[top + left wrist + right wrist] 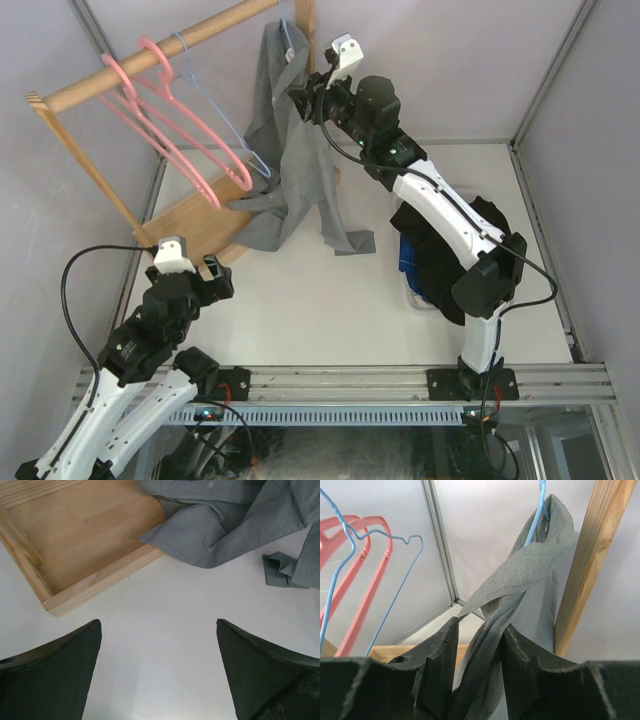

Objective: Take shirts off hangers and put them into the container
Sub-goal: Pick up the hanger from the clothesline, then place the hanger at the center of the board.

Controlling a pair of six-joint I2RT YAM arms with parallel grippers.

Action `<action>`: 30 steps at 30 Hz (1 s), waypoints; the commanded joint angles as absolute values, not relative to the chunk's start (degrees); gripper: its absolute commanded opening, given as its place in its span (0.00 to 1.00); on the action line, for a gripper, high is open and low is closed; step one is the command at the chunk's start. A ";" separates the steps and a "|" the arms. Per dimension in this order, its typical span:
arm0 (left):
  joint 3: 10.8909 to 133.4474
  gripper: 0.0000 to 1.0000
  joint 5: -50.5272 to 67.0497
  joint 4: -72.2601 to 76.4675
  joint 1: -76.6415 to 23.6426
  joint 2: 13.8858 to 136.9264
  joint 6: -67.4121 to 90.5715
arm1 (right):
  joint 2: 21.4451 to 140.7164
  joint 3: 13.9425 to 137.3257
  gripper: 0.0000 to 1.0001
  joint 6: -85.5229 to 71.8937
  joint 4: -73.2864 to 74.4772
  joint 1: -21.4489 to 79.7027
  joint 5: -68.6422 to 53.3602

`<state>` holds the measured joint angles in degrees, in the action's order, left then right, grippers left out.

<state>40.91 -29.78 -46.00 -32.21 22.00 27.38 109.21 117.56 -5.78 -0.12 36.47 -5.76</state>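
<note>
A grey shirt [290, 170] hangs from a light-blue wire hanger [536, 515] on the wooden rack, its sleeves trailing on the table [215, 540]. My right gripper [300, 100] is up at the shirt's shoulder. It is shut on a twisted band of the grey cloth [540, 560], which runs between its dark fingers [440, 665]. My left gripper [157, 622] hovers open and low over the bare table near the rack's base, holding nothing. The white container [412, 298] sits under the right arm, with a black shirt [440, 260] and a blue plaid one [405, 255] in it.
Two pink hangers [170, 130] and a light-blue wire hanger [225, 125] hang bare on the rack's bar [160, 55]. The rack's wooden base [85, 535] lies ahead of the left gripper. An upright post [590, 565] stands right beside the grey shirt. Walls close the table's sides.
</note>
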 commanded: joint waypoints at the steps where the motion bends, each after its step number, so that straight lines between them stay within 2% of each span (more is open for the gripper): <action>1: 39.99 1.00 -29.97 -44.65 -31.66 21.69 26.89 | 103.82 117.03 0.00 -5.93 -9.98 36.54 -7.92; 18: 39.98 1.00 -29.96 -44.62 -31.64 21.94 26.89 | 94.11 106.40 0.00 -8.00 -17.27 36.65 -6.17; 23: 39.99 1.00 -30.11 -44.70 -31.62 21.88 27.00 | 86.73 93.54 0.00 -9.76 -20.31 37.06 -5.62; 30: 40.07 1.00 -29.11 -44.28 -31.57 22.86 26.71 | 75.71 76.15 0.00 -15.17 -17.30 37.18 -4.45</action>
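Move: About 9 cm ahead of the right hand, 3 cm left and 5 cm higher, is the blue hanger inside the grey shirt that its fingers already grip. The rack's post rises some 14 cm straight ahead; the empty blue hanger hangs about 12 cm left, level fore and aft, with the pink hangers about 18 cm left and 3 cm nearer. For the left hand, the shirt's hanger is roughly 35 cm ahead, 14 cm right and 28 cm up. Keeping its pinch on the grey shirt near the collar, the right hand lifts about 5 cm while drawing back and to the right, to raise the hanger's hook off the clothesline. It then comes down again just as far, faster and still pulling back and right, ending some 9 cm back and 6 cm right, away from the post. ##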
